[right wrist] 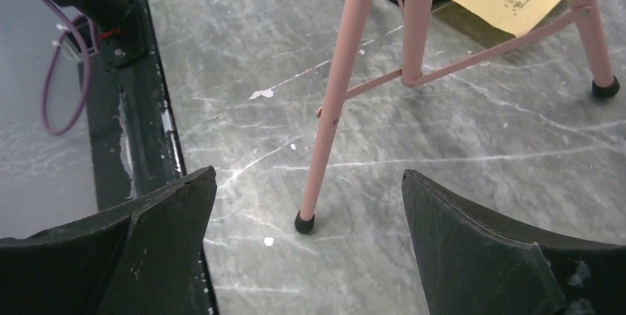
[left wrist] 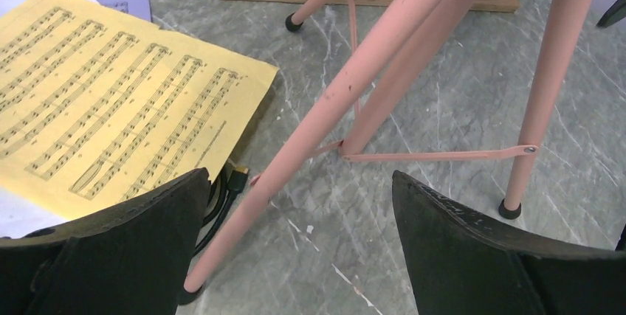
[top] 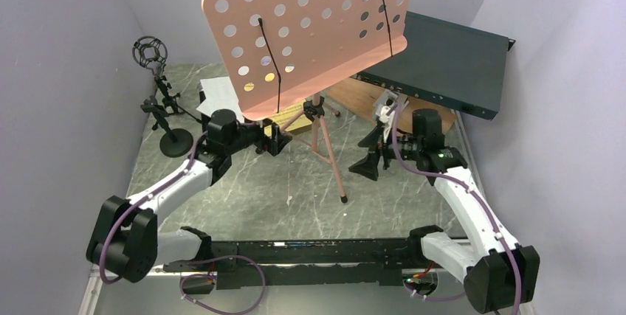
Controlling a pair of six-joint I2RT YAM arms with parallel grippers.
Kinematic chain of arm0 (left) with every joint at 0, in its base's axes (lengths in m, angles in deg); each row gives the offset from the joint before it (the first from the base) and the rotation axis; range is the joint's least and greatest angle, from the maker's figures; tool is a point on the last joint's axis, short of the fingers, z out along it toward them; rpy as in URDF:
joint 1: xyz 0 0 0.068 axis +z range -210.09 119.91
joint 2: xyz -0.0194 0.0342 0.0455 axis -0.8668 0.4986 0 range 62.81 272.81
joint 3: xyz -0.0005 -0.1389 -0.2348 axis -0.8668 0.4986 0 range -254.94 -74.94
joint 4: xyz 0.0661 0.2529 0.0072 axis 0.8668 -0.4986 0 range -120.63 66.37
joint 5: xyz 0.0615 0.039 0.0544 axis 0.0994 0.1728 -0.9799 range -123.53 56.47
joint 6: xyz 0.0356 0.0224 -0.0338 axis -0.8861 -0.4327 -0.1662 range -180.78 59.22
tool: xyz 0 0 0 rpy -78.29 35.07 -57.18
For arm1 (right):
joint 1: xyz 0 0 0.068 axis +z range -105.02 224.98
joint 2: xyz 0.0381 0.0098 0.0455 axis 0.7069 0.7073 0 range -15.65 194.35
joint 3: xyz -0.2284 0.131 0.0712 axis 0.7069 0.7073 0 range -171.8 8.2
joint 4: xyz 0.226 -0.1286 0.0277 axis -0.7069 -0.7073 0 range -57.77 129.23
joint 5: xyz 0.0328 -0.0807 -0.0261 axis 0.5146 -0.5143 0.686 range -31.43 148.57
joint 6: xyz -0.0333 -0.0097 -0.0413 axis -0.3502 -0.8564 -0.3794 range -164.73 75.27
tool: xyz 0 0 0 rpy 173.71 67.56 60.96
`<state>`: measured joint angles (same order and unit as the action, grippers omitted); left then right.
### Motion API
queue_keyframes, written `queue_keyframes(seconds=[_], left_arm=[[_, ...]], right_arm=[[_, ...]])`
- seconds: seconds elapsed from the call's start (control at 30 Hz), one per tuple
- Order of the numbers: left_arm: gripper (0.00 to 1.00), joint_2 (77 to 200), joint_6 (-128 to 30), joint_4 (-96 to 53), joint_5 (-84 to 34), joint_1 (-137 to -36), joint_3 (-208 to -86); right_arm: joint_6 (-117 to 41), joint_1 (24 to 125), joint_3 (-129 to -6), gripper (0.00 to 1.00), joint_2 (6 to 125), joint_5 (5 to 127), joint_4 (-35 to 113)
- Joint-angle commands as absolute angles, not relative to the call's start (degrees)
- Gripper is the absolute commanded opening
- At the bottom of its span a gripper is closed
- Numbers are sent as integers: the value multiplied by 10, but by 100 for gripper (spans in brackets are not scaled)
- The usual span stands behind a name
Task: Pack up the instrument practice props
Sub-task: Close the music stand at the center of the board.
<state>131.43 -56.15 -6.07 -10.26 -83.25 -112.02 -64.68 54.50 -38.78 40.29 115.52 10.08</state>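
The pink perforated music desk (top: 310,27) stands tilted on its pink tripod legs (top: 328,156) in the middle of the table. Yellow sheet music (left wrist: 111,101) lies flat beside the legs, over white pages (top: 218,94). My left gripper (top: 280,140) is open just left of the tripod. In the left wrist view a pink leg (left wrist: 325,108) slants past the left gripper (left wrist: 299,175), untouched. My right gripper (top: 367,161) is open to the right of the tripod; in its wrist view the right gripper (right wrist: 308,172) faces a leg (right wrist: 332,108). A black mic holder stand (top: 159,86) is far left.
A dark teal rack box (top: 443,60) leans at the back right over a brown wooden board (top: 362,101). A black cable (left wrist: 229,182) pokes out from under the yellow sheet. Walls close in on both sides. The black arm rail (right wrist: 133,108) runs along the near edge.
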Motion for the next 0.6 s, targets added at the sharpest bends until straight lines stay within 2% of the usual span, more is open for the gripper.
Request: queue_keyframes(seconds=[0.0,0.13,0.23,0.47,0.57], left_arm=[[98,1344,-589,-17,-56,-829,-1171],[94,1367,-598,-4,-55,-829,-1181],[87,1388,-600,-2,-44,-829,-1194],[68,1424,-575,20,-2,-828,-1211],[58,1428,-555,29,14,-828,-1211]], right_arm=[[-592,596,-345,99,414,1112,294],[-544,617,-301,97,429,1065,416],[-530,635,-296,94,444,1029,462],[-484,687,-293,76,474,1001,520],[-478,701,-286,72,482,982,532]])
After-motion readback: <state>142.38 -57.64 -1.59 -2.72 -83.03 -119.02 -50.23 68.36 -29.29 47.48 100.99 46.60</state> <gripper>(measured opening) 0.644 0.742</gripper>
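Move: From the left gripper, the stand's left leg is about 4 cm ahead, 5 cm right and a touch lower. The leg hub is some 8 cm ahead, 9 cm right and 5 cm higher; the yellow sheet lies roughly 13 cm straight ahead and 17 cm below. From the right gripper, the stand's near leg is about 9 cm left, 4 cm ahead and slightly lower, with the hub around 12 cm ahead, 11 cm left and 4 cm up. Close in on the tripod from both sides. Bring the right gripper about 6 cm left and 4 cm forward towards the near leg, dipping some 3 cm before rising a little, with a slight wrist roll. Ease the left gripper right and forward, about 4 cm in all, onto the left leg, turning slightly clockwise. Start closing both from wide open, stopping well short of shut. ##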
